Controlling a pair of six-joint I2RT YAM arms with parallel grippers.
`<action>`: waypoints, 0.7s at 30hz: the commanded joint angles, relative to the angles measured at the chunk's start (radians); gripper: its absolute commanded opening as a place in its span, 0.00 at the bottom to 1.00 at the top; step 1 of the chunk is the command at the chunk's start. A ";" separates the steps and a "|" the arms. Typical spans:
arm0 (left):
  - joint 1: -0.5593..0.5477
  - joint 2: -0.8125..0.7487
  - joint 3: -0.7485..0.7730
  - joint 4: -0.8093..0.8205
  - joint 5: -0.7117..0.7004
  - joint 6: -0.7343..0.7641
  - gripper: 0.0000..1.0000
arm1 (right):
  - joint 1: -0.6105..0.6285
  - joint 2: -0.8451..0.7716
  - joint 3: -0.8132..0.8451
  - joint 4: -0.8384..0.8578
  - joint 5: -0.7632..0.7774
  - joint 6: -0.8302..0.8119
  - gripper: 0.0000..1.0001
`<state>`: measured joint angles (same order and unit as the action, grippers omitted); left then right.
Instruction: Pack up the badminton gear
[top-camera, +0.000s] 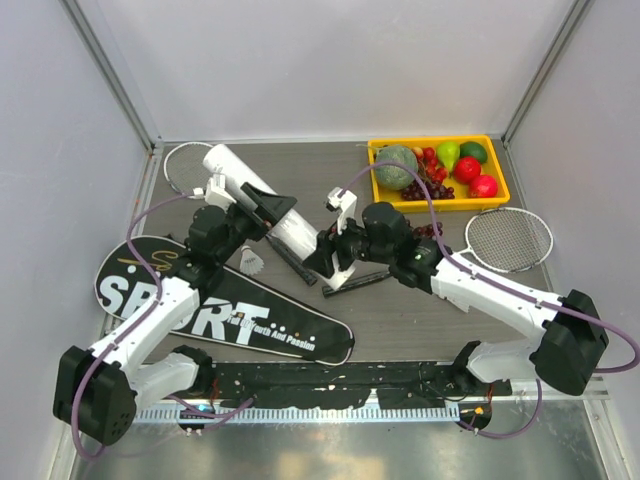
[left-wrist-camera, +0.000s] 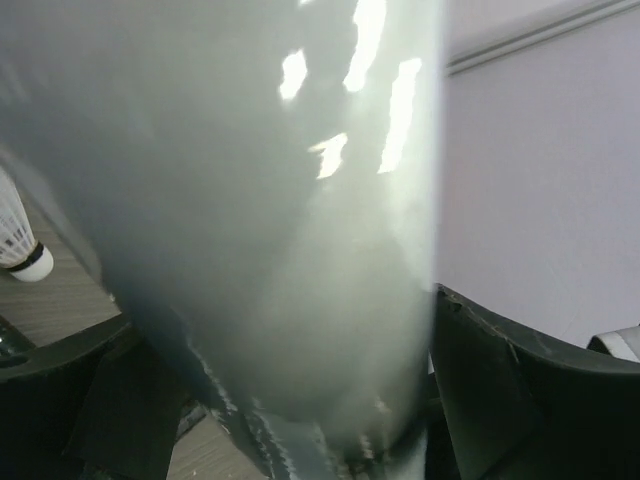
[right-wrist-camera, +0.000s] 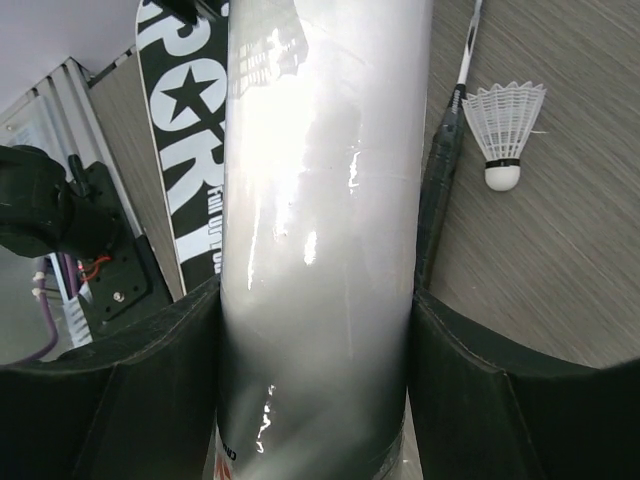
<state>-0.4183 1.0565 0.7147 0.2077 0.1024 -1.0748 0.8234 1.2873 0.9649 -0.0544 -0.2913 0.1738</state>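
The long white tube (top-camera: 245, 185) lies slanted over the table, from the back left toward the middle. My right gripper (top-camera: 335, 252) is shut on its near end, and both pads press the tube (right-wrist-camera: 320, 200) in the right wrist view. My left gripper (top-camera: 262, 205) straddles the tube's (left-wrist-camera: 260, 200) middle with its jaws open wide. A white shuttlecock (top-camera: 252, 262) lies on the table beside the black "SPORT" bag (top-camera: 225, 310). One racket head (top-camera: 185, 165) shows at the back left, another racket (top-camera: 508, 238) at the right. A black racket handle (right-wrist-camera: 440, 170) runs under the tube.
A yellow tray (top-camera: 440, 200) of fruit stands at the back right, with dark red grapes (top-camera: 428, 190) at its front. The enclosure walls close in on the left, back and right. The shuttlecock (right-wrist-camera: 503, 125) lies on bare wood left of the tube.
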 joint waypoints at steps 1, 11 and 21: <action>0.003 -0.038 -0.067 0.121 0.010 -0.074 0.88 | 0.019 -0.037 -0.006 0.152 0.012 0.093 0.46; 0.007 -0.150 -0.090 -0.039 -0.121 -0.099 0.52 | 0.019 -0.052 -0.021 0.156 0.032 0.135 0.74; 0.125 -0.165 -0.011 -0.189 0.006 -0.126 0.47 | 0.019 -0.322 -0.184 0.220 0.113 0.156 0.99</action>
<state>-0.3424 0.9203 0.6350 0.0322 0.0505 -1.1759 0.8402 1.0870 0.8455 0.0689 -0.2440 0.3008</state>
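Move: The white tube lies between the left hand's open fingers, its middle about 3 cm back and 3 cm right of the hand point. The left racket's handle is a further 18 cm below the tube's middle, and a shuttlecock about 7 cm ahead, 2 cm right and 20 cm below that hand. The right hand holds the tube's near right end; the tube's middle is roughly 9 cm ahead and 11 cm left, 2 cm up. The right racket's handle lies about 2 cm ahead, 7 cm right and 15 cm down. The left fingers close on the white tube from above and below, drawing back a little as they do; only then do the right fingers spread and let go of its near end. The right hand lifts clear about 5 cm and slips off to the right, while the left keeps its grip and carries the tube some 4 cm left, sinking about 3 cm. ##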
